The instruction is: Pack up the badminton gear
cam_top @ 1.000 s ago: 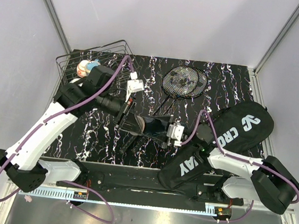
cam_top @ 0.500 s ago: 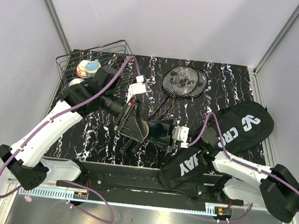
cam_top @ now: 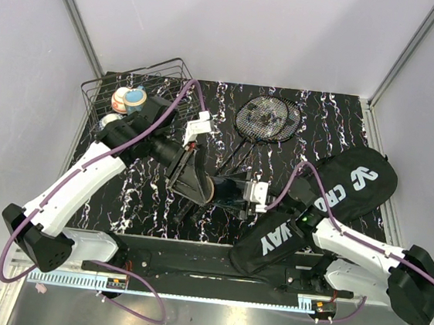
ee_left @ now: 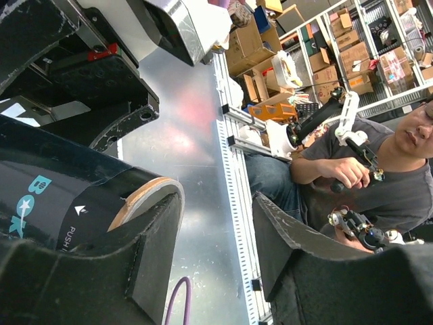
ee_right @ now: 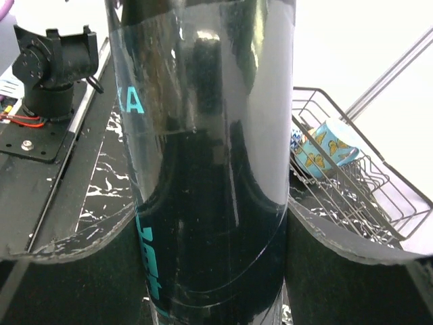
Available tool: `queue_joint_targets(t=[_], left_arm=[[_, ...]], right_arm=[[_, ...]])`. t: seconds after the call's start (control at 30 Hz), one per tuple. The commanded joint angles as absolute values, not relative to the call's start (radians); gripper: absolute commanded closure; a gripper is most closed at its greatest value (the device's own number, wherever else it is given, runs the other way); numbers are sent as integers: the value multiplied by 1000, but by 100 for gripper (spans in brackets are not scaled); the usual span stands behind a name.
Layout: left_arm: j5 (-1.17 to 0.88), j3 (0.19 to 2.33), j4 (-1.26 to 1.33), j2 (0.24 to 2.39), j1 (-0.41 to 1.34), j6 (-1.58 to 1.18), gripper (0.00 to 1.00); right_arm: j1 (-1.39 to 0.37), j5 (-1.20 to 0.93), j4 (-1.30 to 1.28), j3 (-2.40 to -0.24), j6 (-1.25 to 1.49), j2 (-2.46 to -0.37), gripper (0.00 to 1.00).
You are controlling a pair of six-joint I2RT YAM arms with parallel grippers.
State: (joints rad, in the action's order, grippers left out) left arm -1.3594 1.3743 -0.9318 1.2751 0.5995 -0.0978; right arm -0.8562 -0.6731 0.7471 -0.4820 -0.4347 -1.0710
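Note:
My right gripper is shut on a long black tube with teal lettering, held over the middle of the table. The tube's brown-rimmed open end faces my left gripper. That gripper is open with nothing between its fingers, and its left finger lies right against the rim. Two black rackets lie with heads overlapping at the back centre. The black CROSSWAY bag lies at the right, partly under my right arm.
A black wire basket stands at the back left with patterned bowls in it. The table top is black marble with white veins. A person sits beyond the table's near edge in the left wrist view.
My left gripper has opened at the tube's mouth and its arm has swung slightly right. My right arm has shifted slightly right, still holding the tube.

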Motion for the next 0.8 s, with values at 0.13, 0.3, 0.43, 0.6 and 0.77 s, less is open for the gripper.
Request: queue_joint_targets(t=[0.13, 0.3, 0.43, 0.6, 0.77], left_arm=[[-950, 1305, -853, 1440, 629, -57, 40], [-789, 1353, -841, 1323, 609, -97, 27], [-632, 1443, -844, 1171, 546, -150, 18], [-241, 1502, -828, 886, 522, -232, 2], [125, 1482, -900, 721, 522, -288, 1]], right_arm=[[-1000, -692, 886, -712, -506, -1058, 68], [-1000, -629, 879, -680, -518, -1060, 68], [-1000, -534, 885, -650, -512, -1092, 68], [-1000, -268, 899, -686, -465, -1163, 65], [-1002, 44, 822, -877, -298, -1241, 61]])
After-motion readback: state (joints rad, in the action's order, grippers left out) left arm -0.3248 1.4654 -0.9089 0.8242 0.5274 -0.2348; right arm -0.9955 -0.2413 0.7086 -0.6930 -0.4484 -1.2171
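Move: The shuttlecock tube's open end is right at the left gripper's fingertips, about 3 cm below the hand point, 1 cm ahead and 2 cm to its right. The racket handles lie some 30 cm below the left hand and 5 cm ahead, 2 cm right; the wire basket stands roughly 28 cm ahead and 22 cm left, about 25 cm lower. From the right gripper, which grips the tube, that end sits about 6 cm up, 5 cm left and 2 cm back. Hold the left gripper's finger at the tube's mouth briefly, then bring it free and away, about 10 cm left, 7 cm forward and nearly 6 cm up, opening from half to fully wide while swinging counter-clockwise some 60 degrees so the fingers face forward-right. Keep the right grip on the tube; carry it forward about 5 cm, lifting late and easing left, turning slightly clockwise. ##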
